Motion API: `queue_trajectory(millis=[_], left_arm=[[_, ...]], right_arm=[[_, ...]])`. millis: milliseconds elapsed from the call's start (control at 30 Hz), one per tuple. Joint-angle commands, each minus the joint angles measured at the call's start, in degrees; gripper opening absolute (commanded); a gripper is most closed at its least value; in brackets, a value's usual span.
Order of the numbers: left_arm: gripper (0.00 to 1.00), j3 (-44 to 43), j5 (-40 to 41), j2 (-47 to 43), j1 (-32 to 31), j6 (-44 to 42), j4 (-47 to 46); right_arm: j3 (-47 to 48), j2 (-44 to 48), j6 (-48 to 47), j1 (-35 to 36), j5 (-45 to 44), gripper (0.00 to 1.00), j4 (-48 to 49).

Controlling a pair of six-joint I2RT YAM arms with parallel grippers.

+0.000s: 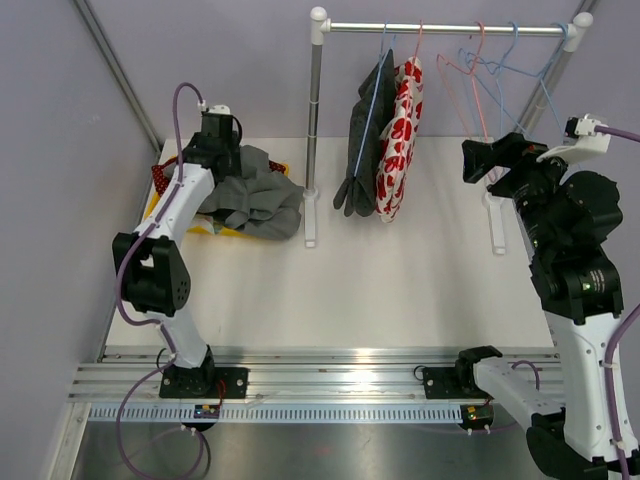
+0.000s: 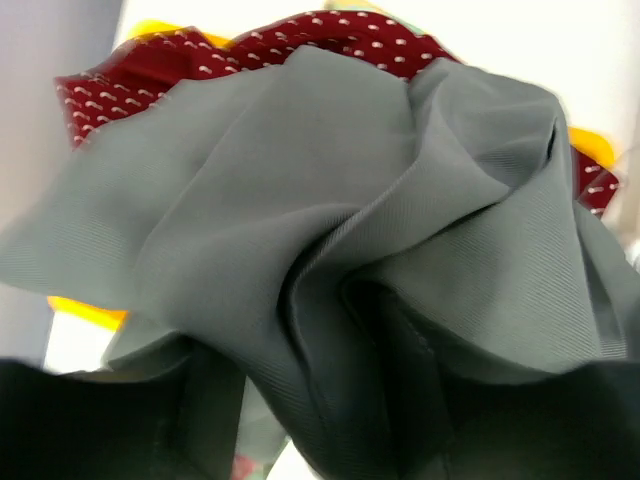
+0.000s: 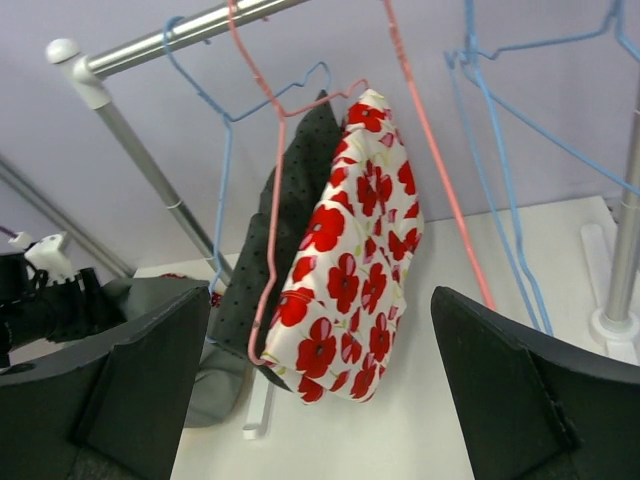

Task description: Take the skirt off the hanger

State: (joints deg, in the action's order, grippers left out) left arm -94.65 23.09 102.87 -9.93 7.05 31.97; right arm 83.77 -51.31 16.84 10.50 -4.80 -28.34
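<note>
A grey skirt [image 1: 255,200] lies crumpled on a pile at the back left, off any hanger, and fills the left wrist view [image 2: 300,180]. My left gripper [image 1: 222,150] is right over it, its dark fingers [image 2: 90,420] apart and open with a grey fold between them. On the rail hang a white skirt with red flowers [image 1: 398,140] [image 3: 355,270] on a pink hanger [image 3: 272,190] and a dark dotted skirt [image 1: 362,140] [image 3: 300,165] on a blue hanger [image 3: 222,170]. My right gripper [image 1: 478,160] [image 3: 320,400] stands wide open and empty, to the right of the floral skirt and facing it.
Under the grey skirt are a dark red dotted garment [image 2: 330,40] and a yellow bin [image 1: 152,208]. Several empty pink and blue hangers [image 1: 500,70] hang at the right end of the rail [image 1: 440,28]. The rack's left post [image 1: 313,130] stands between pile and skirts.
</note>
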Motion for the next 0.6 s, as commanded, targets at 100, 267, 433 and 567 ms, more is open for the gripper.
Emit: queue_trajectory(millis=[100,267,433,567], left_arm=[[0.99,2.5,-13.9,-8.2,2.5,5.5,-5.1],[0.99,5.3,-13.8,-17.9,2.4,5.8,-3.0],[0.99,8.6,-14.0,-28.5,2.4,2.6,-1.2],[0.99,10.1,-14.3,-34.1,2.4,4.2,0.3]], right_arm=[[10.3,-9.1,-3.3,0.3,8.0,1.0,0.0],[19.4,-22.1,-3.8,0.4,8.4,0.99,-4.6],[31.9,-33.3,-4.5,3.4,3.7,0.96,-11.7],[35.5,-37.8,-4.8,4.7,0.4,0.96,-12.1]])
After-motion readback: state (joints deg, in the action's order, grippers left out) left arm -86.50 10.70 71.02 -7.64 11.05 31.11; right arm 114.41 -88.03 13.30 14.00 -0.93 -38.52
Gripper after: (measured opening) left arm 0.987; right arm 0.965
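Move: The left hand, fingers already parting, is above the gray skirt heaped on the yellow basket: its middle is about 14 cm below, 3 ahead and 3 right; the basket's is about 18 below, level fore-aft and 3 left, and the rack's left post some 23 right, level fore-aft. From the right hand, the red-flowered garment hangs about 24 ahead, 9 left and 10 lower, the dark garment 5 left of it, and an empty pink hanger about 22 ahead, 1 right. The left fingers open fully and come free of the gray skirt, then the hand pulls up about 17 cm and back about 10 from the basket, tilting some 25 degrees towards level. Meanwhile the right hand, empty and open, swings forward about 15 cm and left about 6 towards the red-flowered garment, rising a little, then sinking some 5 as its fingers tip down; no contact is visible. ##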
